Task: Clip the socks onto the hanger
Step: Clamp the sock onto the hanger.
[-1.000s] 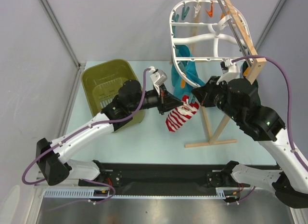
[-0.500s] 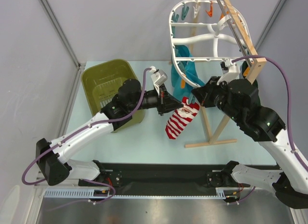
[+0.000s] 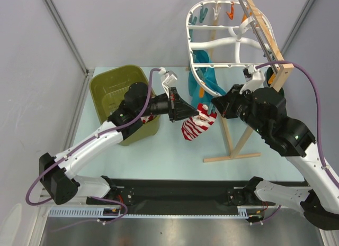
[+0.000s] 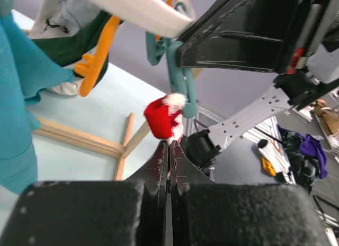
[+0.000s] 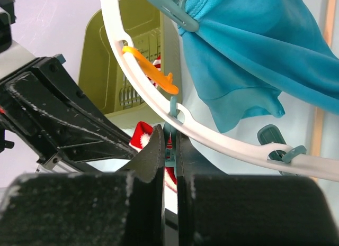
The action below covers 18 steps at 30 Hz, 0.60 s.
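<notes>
A red and white striped sock (image 3: 194,127) hangs between my two grippers under the low rim of the white hanger (image 3: 228,42). My left gripper (image 3: 192,112) is shut on the sock's red cuff (image 4: 160,118), right below a teal clip (image 4: 181,87). My right gripper (image 3: 213,106) is shut on that teal clip (image 5: 170,130), which hangs from the hanger's rim (image 5: 139,83). The cuff (image 5: 141,136) shows just left of the right fingers. A second striped sock (image 3: 149,118) peeks from the basket.
The olive-green basket (image 3: 114,87) stands behind my left arm. Teal cloths (image 3: 206,79) hang clipped on the hanger, with an orange clip (image 5: 153,71) beside them. The wooden stand (image 3: 233,157) carries the hanger on the right.
My left gripper has risen slightly and tilted, bringing the sock's cuff closer to the clip, so the sock hangs higher. The right arm has stayed put.
</notes>
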Tool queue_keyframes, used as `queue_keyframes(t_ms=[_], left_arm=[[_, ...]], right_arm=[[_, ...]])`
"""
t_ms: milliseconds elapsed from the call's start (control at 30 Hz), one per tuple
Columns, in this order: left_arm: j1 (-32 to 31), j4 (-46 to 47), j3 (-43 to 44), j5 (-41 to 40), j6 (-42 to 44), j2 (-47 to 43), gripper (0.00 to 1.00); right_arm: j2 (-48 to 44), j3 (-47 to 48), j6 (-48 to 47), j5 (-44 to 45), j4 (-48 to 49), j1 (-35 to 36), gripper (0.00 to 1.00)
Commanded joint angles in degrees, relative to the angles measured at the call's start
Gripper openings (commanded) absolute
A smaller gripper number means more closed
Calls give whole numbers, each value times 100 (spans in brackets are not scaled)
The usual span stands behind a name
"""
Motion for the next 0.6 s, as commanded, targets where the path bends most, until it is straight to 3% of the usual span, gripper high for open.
queue_keyframes(t_ms=[0,400,433,467,567], left_arm=[[37,507,50,357,-326,18,0],[108,1061,-116,595,-669,54,0],[116,1070,-125,560,-669,45,0],[108,1078,-126,568,-687,45,0],[116,1193,-134,568,-783,97,0]], right_arm=[[-85,-68,-53,-502,-43,77,0],[-94,-42,-45,-510,-105,77,2],[-94,-33,-27,-511,-122,77,8],[-103,-33,-18,-502,-131,77,24],[-103,2,-1,-493,-175,77,39]])
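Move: Already pinched in the left fingers, the red striped sock hangs just under the grey-green clip on the hanger rim; that clip is some 4 cm to the left hand's right, 2 cm farther out and 3 cm higher. From that same hand the orange clip is about 8 cm ahead, 1 cm right, 3 cm up, the blue cloth 12 cm ahead, 1 cm right, 3 cm down. The right fingers already squeeze the grey-green clip, which sits about 1 cm left of, 1 cm back from and 1 cm below their hand point. Ease the left gripper up about 1 cm, drawing it back a little less and slightly right, turning some 5 degrees clockwise, to feed the pinched sock cuff up between the clip's jaws; keep the left fingers shut. Hold the right arm still with the clip squeezed until the cuff is in, then spread the right fingers to roughly a third open and let go of the clip. ##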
